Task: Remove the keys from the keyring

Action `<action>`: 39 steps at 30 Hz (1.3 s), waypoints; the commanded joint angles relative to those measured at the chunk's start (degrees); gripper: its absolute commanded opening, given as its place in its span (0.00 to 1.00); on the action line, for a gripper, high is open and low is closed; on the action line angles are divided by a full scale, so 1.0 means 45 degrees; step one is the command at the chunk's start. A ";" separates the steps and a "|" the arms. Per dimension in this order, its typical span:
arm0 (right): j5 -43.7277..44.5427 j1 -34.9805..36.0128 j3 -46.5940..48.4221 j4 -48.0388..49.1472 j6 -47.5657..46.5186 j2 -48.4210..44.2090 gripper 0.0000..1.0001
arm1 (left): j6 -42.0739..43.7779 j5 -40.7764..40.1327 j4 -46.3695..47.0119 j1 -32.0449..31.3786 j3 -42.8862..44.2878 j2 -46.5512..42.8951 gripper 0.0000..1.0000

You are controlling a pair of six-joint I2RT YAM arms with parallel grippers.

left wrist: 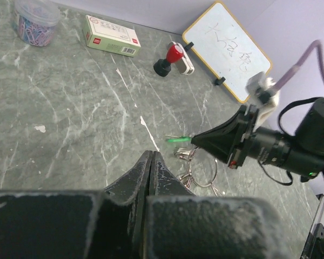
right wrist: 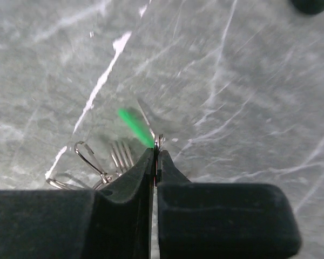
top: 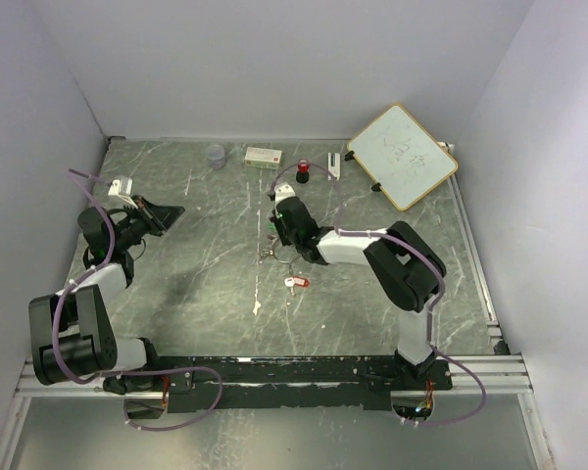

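Note:
The silver keyring (top: pixel 270 254) lies mid-table, and shows in the left wrist view (left wrist: pixel 201 174) and right wrist view (right wrist: pixel 90 160). My right gripper (top: pixel 274 238) is low over it and shut on the green key (right wrist: pixel 134 125). The green head sticks out past its tips (right wrist: pixel 155 152) and looks blurred. The left wrist view shows the green key (left wrist: pixel 178 141) at the right gripper's (left wrist: pixel 196 140) tip, just above the ring. The red key (top: pixel 296 283) lies on the table nearer the arms. My left gripper (top: pixel 174 211) (left wrist: pixel 152 154) is shut, empty and far left.
Along the back wall stand a clear cup of paper clips (top: pixel 216 155) (left wrist: pixel 35 21), a small box (top: pixel 263 156) (left wrist: pixel 112 36), a black knob with a red top (top: pixel 302 172) (left wrist: pixel 169 58) and a tilted whiteboard (top: pixel 403 155) (left wrist: pixel 227 48).

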 commanded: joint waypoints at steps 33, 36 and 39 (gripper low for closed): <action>0.0532 0.1670 0.0027 -0.0001 -0.0999 -0.7122 0.00 | 0.2328 -0.0860 -0.0425 -0.7288 0.2568 0.0686 0.28; 0.0569 0.1768 -0.0021 0.0039 -0.0981 -0.7225 0.00 | 0.2190 -0.0926 0.0161 -0.7404 0.2461 0.1053 0.28; 0.0617 0.1846 -0.0088 0.0090 -0.0938 -0.7320 0.00 | 0.1825 -0.0819 0.1078 -0.7506 0.2288 0.1395 0.28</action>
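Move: The keyring is already pinched in the right fingers beside the green key, which lies about 2 cm ahead and 1 cm left of that hand. The large ring lies some 3 cm back and 2 cm right of it, the silver keys 3 cm back and 3 cm left, and the red tag 11 cm back and 5 cm right, all about 2 cm lower. From the left hand, the green key is roughly 5 cm ahead, 23 cm right and 16 cm below. The keyring is raised some 24 cm off the table by the right hand, fast at first and then easing, drawn back a little late on as the shut fingers tip up towards level. Meanwhile the left hand sweeps about 19 cm right towards it, also slightly back and up, turning some 30 degrees clockwise and parting its fingers a little. ##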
